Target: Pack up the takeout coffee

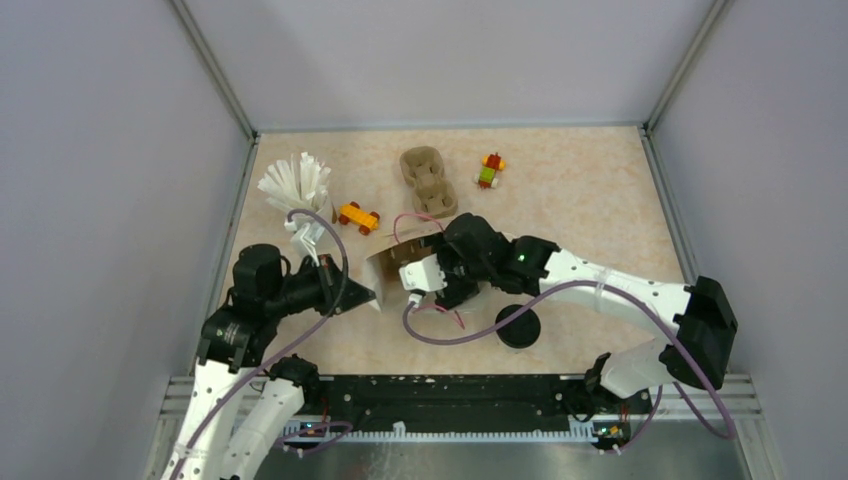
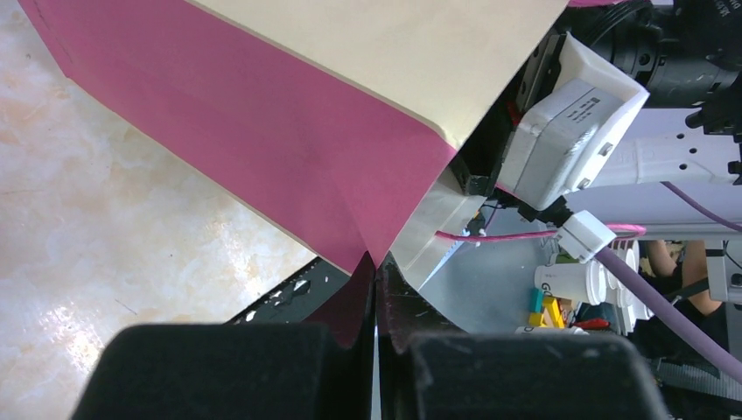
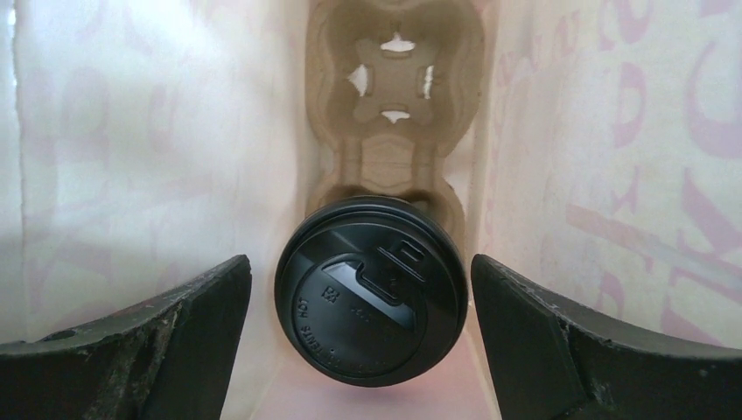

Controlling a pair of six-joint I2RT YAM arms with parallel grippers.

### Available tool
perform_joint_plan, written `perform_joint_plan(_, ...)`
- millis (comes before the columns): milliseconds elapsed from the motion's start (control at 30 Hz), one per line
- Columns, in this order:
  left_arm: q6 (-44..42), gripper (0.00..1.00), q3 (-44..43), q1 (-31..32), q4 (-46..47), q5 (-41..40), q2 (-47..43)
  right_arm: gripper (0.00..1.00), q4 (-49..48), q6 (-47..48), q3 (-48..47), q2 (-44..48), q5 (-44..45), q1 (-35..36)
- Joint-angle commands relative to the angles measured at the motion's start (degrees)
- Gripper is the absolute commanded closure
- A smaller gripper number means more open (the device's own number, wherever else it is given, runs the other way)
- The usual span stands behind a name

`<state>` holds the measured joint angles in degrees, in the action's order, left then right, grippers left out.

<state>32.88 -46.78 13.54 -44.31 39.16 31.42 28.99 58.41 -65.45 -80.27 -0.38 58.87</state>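
Observation:
A takeout coffee with a flat black lid [image 3: 372, 293] stands in the near hole of a brown pulp tray [image 3: 394, 96] at the bottom of a pink-and-cream paper bag [image 2: 262, 114]. The tray's far hole is empty. My right gripper [image 3: 359, 262] reaches into the bag [image 1: 395, 258] and is open, one finger on each side of the lid and clear of it. My left gripper [image 2: 378, 289] is shut on the bag's folded edge, at the bag's left side [image 1: 365, 295]. A second black-lidded coffee [image 1: 518, 325] stands on the table near the front.
Another pulp cup tray [image 1: 428, 180] lies at the back centre. A beige cup of white sticks [image 1: 297, 185] stands at the back left. Two small toy block cars [image 1: 357, 216] [image 1: 490, 170] lie near them. Grey walls close in the table.

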Motion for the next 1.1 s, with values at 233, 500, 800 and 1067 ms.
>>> perform_joint_plan(233,-2.42,1.00,-5.10,-0.01,-4.23,-0.45,2.51,0.11,4.64,-4.12,-6.33,2.29,-4.05,-0.94)
perform_joint_plan(500,-0.27,1.00,-5.64,-0.01,-4.71,0.34,2.72,0.19,9.04,-8.17,-10.49,2.53,-6.36,-0.81)
perform_joint_plan(800,1.06,1.00,-8.60,-0.01,-7.18,2.03,4.00,0.26,11.13,-10.83,-11.28,3.34,-6.72,-0.55)
perform_joint_plan(1067,3.23,1.00,-10.78,-0.01,-10.96,2.14,5.68,0.31,12.36,-14.75,-14.26,4.31,-7.59,-0.36)
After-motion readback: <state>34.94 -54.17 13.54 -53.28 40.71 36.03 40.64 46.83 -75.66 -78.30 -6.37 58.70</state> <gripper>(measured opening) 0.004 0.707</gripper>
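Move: The lidded cup in the bag stands just off the right fingertips, its middle about 3 cm ahead, 5 cm left and 6 cm below the right hand. Outside the bag, the stack of empty cups is some 5 cm ahead and 13 cm right of that hand, the other lidded cup about 8 cm back and 17 cm right, both some 9 cm lower. From the left hand, which already pinches the bag, the bagged cup lies roughly 9 cm ahead, 6 cm right and 14 cm below. Rising about 5 cm and drawing back nearly 3, the right hand backs away from the black lid, its open fingers narrowing by about a fifth and its wrist turning a little over 10 degrees. The left hand keeps its shut fingers on the bag's left rim corner, easing it up and back about 1.5 cm each and tilting slightly. ##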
